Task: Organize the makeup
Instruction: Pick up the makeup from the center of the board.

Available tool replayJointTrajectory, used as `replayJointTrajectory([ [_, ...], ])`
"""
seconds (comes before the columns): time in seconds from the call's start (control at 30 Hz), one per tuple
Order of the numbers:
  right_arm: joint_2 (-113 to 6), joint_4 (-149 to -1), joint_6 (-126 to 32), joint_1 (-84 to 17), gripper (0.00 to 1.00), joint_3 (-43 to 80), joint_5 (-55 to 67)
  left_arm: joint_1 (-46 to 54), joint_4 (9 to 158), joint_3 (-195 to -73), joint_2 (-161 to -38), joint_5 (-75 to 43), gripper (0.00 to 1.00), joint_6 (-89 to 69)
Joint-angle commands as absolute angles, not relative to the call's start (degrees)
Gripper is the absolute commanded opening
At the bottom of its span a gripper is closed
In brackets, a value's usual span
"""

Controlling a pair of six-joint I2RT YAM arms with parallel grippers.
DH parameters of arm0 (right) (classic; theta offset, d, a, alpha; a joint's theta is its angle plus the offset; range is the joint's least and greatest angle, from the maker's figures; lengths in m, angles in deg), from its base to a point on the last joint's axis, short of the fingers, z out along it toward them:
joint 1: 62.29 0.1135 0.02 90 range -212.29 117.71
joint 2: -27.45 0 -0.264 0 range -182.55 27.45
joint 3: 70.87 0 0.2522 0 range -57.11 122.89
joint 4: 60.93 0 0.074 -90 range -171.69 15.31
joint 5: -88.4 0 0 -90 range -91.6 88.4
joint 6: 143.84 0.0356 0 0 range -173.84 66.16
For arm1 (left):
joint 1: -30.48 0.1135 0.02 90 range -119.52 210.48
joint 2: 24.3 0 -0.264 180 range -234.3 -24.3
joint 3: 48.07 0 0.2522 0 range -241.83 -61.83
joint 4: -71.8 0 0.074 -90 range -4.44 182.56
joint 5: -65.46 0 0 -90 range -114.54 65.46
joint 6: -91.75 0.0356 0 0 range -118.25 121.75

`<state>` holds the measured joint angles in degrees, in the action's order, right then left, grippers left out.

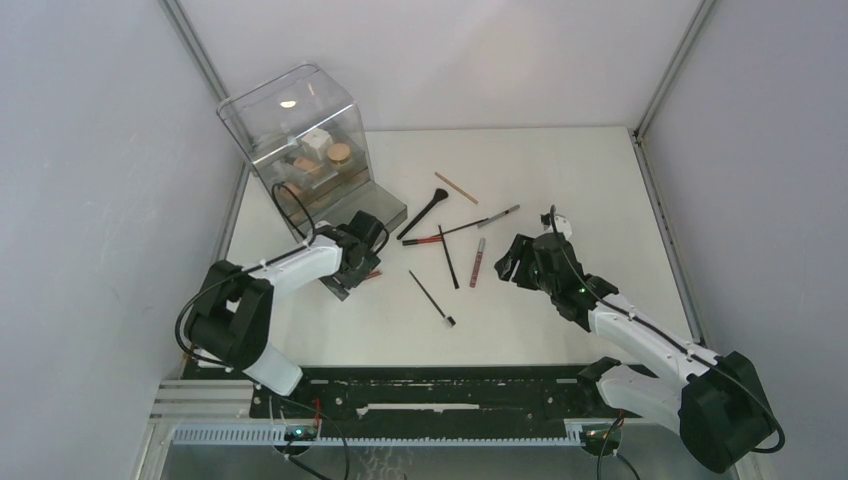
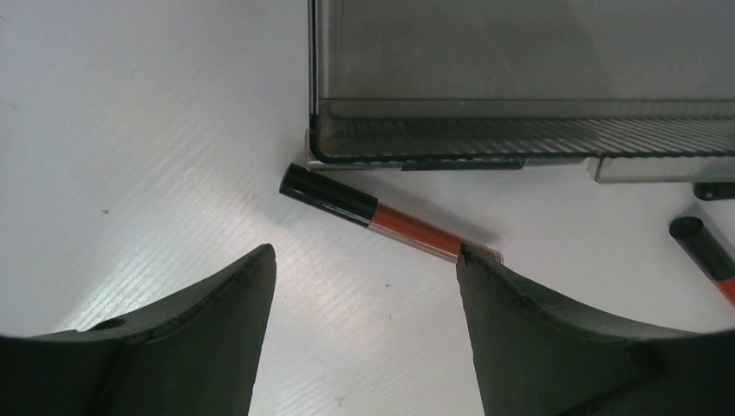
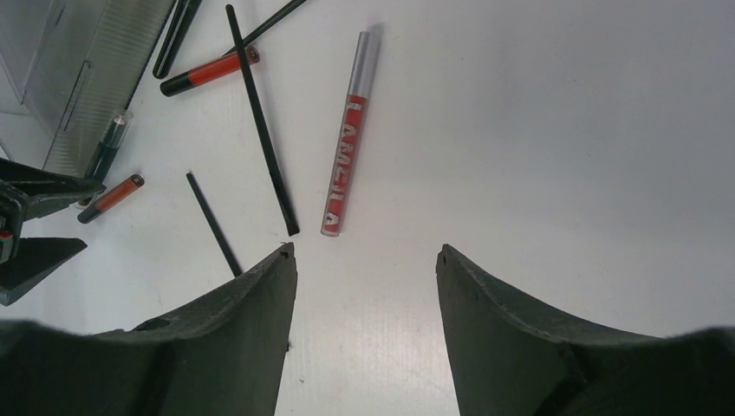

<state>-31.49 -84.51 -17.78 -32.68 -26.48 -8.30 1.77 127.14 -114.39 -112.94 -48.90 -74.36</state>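
My left gripper [image 2: 366,256] is open just in front of the clear box's tray [image 2: 520,139]. A red lip tube with a black cap [image 2: 390,221] lies flat on the table beyond the fingertips, its clear end by the right fingertip [image 2: 472,260]. Another black-capped tube [image 2: 704,251] shows at the right edge. My right gripper [image 3: 364,251] is open over bare table. Ahead of it lie a silver-capped red lip tube [image 3: 347,147] and a thin black brush [image 3: 260,121]. In the top view the left gripper [image 1: 360,262] and right gripper [image 1: 515,262] flank the scattered makeup.
The big clear box [image 1: 300,140] stands at the back left with compacts and white boxes inside. A black brush [image 1: 424,215], a tan stick [image 1: 456,188], a grey pencil [image 1: 498,216] and a thin brush [image 1: 433,298] lie mid-table. Grey walls enclose the white table [image 1: 560,170].
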Motion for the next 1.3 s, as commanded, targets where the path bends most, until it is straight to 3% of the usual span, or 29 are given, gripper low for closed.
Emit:
replayJointTrajectory([
  [0.0, -31.7, -82.8, -18.5, -32.9, 0.67, -26.4, -7.7, 2.4, 126.0, -116.9, -115.1, -51.3, 0.8, -75.9],
  [0.27, -33.3, -82.0, -18.5, -33.3, 0.67, -26.4, -6.7, 4.7, 124.0, -116.1, -119.8, -50.7, 0.74, -76.2],
  [0.43, -33.7, -81.8, -17.9, -33.3, 0.67, -26.7, -6.6, 3.3, 124.2, -114.5, -120.6, -47.3, 0.53, -76.0],
  [0.73, -34.9, -79.6, -17.5, -33.5, 0.67, -26.6, -5.5, -4.5, 125.9, -109.0, -112.5, -48.7, 0.34, -76.8],
  [1.0, -35.8, -78.8, -16.8, -33.4, 0.67, -26.6, -4.3, -5.2, 126.8, -111.2, -113.9, -50.2, 0.17, -75.5],
  [1.07, -35.2, -79.4, -16.9, -33.5, 0.67, -26.7, -4.9, -5.3, 125.2, -112.4, -113.3, -50.1, 0.02, -71.7],
  [1.27, -34.0, -80.6, -17.5, -34.0, 0.67, -26.7, -5.6, -5.4, 116.0, -115.3, -108.7, -53.3, 0.0, -46.1],
])
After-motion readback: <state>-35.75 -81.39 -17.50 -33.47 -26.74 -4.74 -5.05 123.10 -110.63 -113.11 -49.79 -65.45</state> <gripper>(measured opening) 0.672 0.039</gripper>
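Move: The black-capped red lipstick lies almost under the left hand, its middle some 2 cm ahead, 1 cm left and 3 cm below. The black crayon is about 5 cm ahead and 1 cm left of that hand, with the open drawer's middle 9 cm ahead and 1 cm left. The second red lipstick lies roughly 6 cm ahead and 10 cm right. From the right hand the near lipstick is about 24 cm left, level with it, and 9 cm lower. The near red lipstick ends pinched by its black cap: the left hand, open at first, sinks about 2 cm while edging left and slightly forward onto it, then travels low over the table some 5 cm back and to the right, away from the drawer, as the fingers close. Once shut, it starts to rise slightly and turns about 10 degrees clockwise. ##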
